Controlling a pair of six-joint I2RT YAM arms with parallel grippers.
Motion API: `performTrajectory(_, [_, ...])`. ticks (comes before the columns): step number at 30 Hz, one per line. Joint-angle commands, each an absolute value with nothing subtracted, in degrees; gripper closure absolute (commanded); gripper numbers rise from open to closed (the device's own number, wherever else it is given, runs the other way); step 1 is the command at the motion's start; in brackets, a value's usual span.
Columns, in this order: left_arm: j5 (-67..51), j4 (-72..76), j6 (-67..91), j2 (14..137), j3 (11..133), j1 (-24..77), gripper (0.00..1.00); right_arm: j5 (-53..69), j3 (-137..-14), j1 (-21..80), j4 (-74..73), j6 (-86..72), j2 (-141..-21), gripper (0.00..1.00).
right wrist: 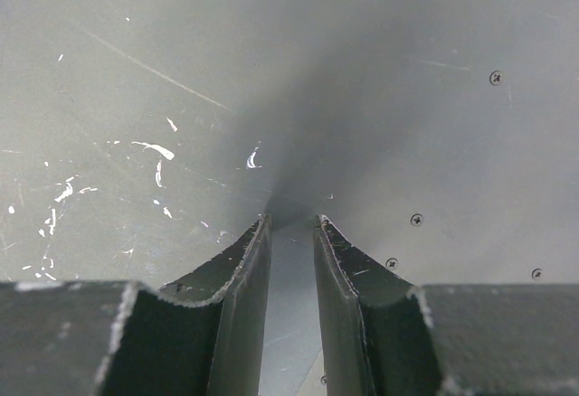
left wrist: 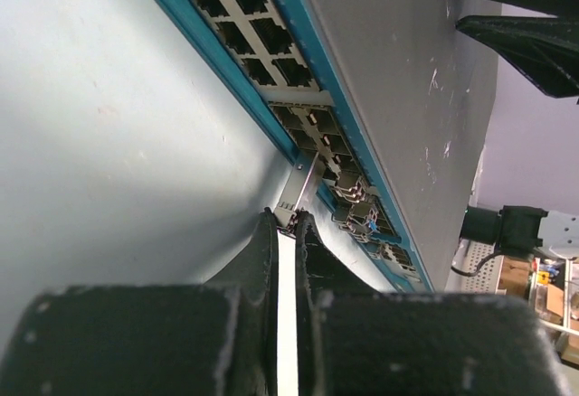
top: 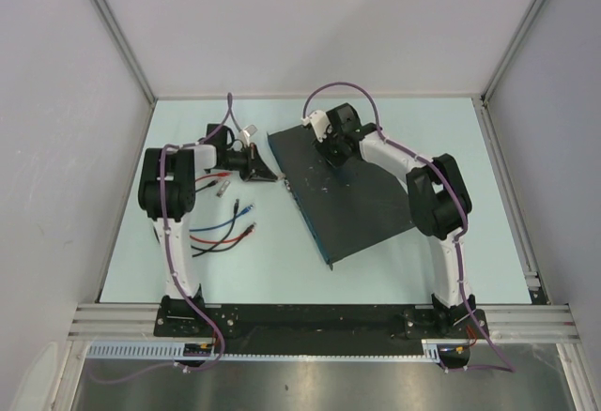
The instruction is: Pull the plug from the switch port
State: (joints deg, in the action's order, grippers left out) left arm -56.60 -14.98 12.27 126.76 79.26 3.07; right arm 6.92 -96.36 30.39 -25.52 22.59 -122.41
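The switch (top: 362, 195) is a flat black box lying slantwise on the table, with its bluish port edge (left wrist: 244, 16) facing left. A slim silvery plug (left wrist: 303, 183) reaches from that edge, below the row of sockets, toward the camera. My left gripper (left wrist: 288, 220) is shut on the plug's near end, with both fingertips pinching it. In the top view this gripper (top: 261, 171) sits just left of the switch's far corner. My right gripper (right wrist: 291, 220) stands tip-down on the switch's scuffed top (right wrist: 163, 98), its jaws apart and holding nothing.
Loose red, blue and black cables (top: 225, 233) lie on the table in front of the left arm, with a small connector (top: 223, 186) beside them. A silvery part (top: 249, 134) sits behind the left gripper. Pale walls close in the table on three sides.
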Motion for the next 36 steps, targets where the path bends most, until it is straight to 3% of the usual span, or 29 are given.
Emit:
performTrajectory(1, [-52.8, -25.0, 5.9, 125.2, 74.4, 0.4, 1.0, 5.8, -92.8, 31.5, -31.5, 23.0, -127.8, 0.69])
performTrajectory(9, [-50.8, -31.5, 2.4, 126.9, 82.7, -2.8, 0.96, 6.4, -92.4, 31.4, -31.7, 23.1, -127.7, 0.69])
performTrajectory(11, [-47.4, -33.1, 1.0, 126.7, 85.0, -2.6, 0.71, 6.6, -92.4, 31.5, -31.7, 23.0, -127.6, 0.69])
performTrajectory(12, [-45.4, -34.7, -0.7, 126.4, 85.2, -2.6, 0.65, 6.5, -92.4, 31.4, -31.6, 23.0, -127.5, 0.69])
performTrajectory(20, [-46.2, -39.6, -10.5, 121.1, 82.8, -2.7, 0.75, 6.2, -92.2, 31.4, -31.4, 23.3, -127.4, 0.69])
performTrajectory(23, [-42.4, -39.2, -11.7, 117.0, 84.0, -2.0, 0.68, 6.4, -92.5, 31.5, -31.4, 23.1, -127.7, 0.69])
performTrajectory(25, [-38.2, -39.4, -14.8, 114.6, 85.6, -1.2, 0.52, 6.7, -92.7, 31.4, -31.5, 23.0, -127.8, 0.69])
performTrajectory(27, [-35.6, -40.4, -21.0, 114.0, 88.1, 1.1, 0.46, 6.9, -92.9, 31.3, -31.5, 22.9, -127.9, 0.69])
performTrajectory(30, [-31.5, -44.9, -30.9, 115.5, 92.4, 4.3, 0.41, 7.2, -93.3, 31.0, -31.6, 22.9, -128.1, 0.69])
performTrajectory(36, [-24.4, -48.1, -43.3, 119.1, 96.0, 9.8, 0.41, 7.0, -93.4, 30.4, -31.5, 23.0, -127.8, 0.69])
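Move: The left hand already has its shut fingers on the tail of the silver plug, whose middle lies about 2 cm to the right in the switch port. The clear table spot for it is about 3 cm left and 2 cm below. A loose silver plug lies 13 cm left and 2 cm back, the blue plug 7 cm left and 8 cm back. From the right hand, the held plug is some 10 cm left, 4 cm back and 4 cm lower. Left hand pulls the plug about 4 cm left, clear of the port, opens, then rises 5 cm, tilting down. ##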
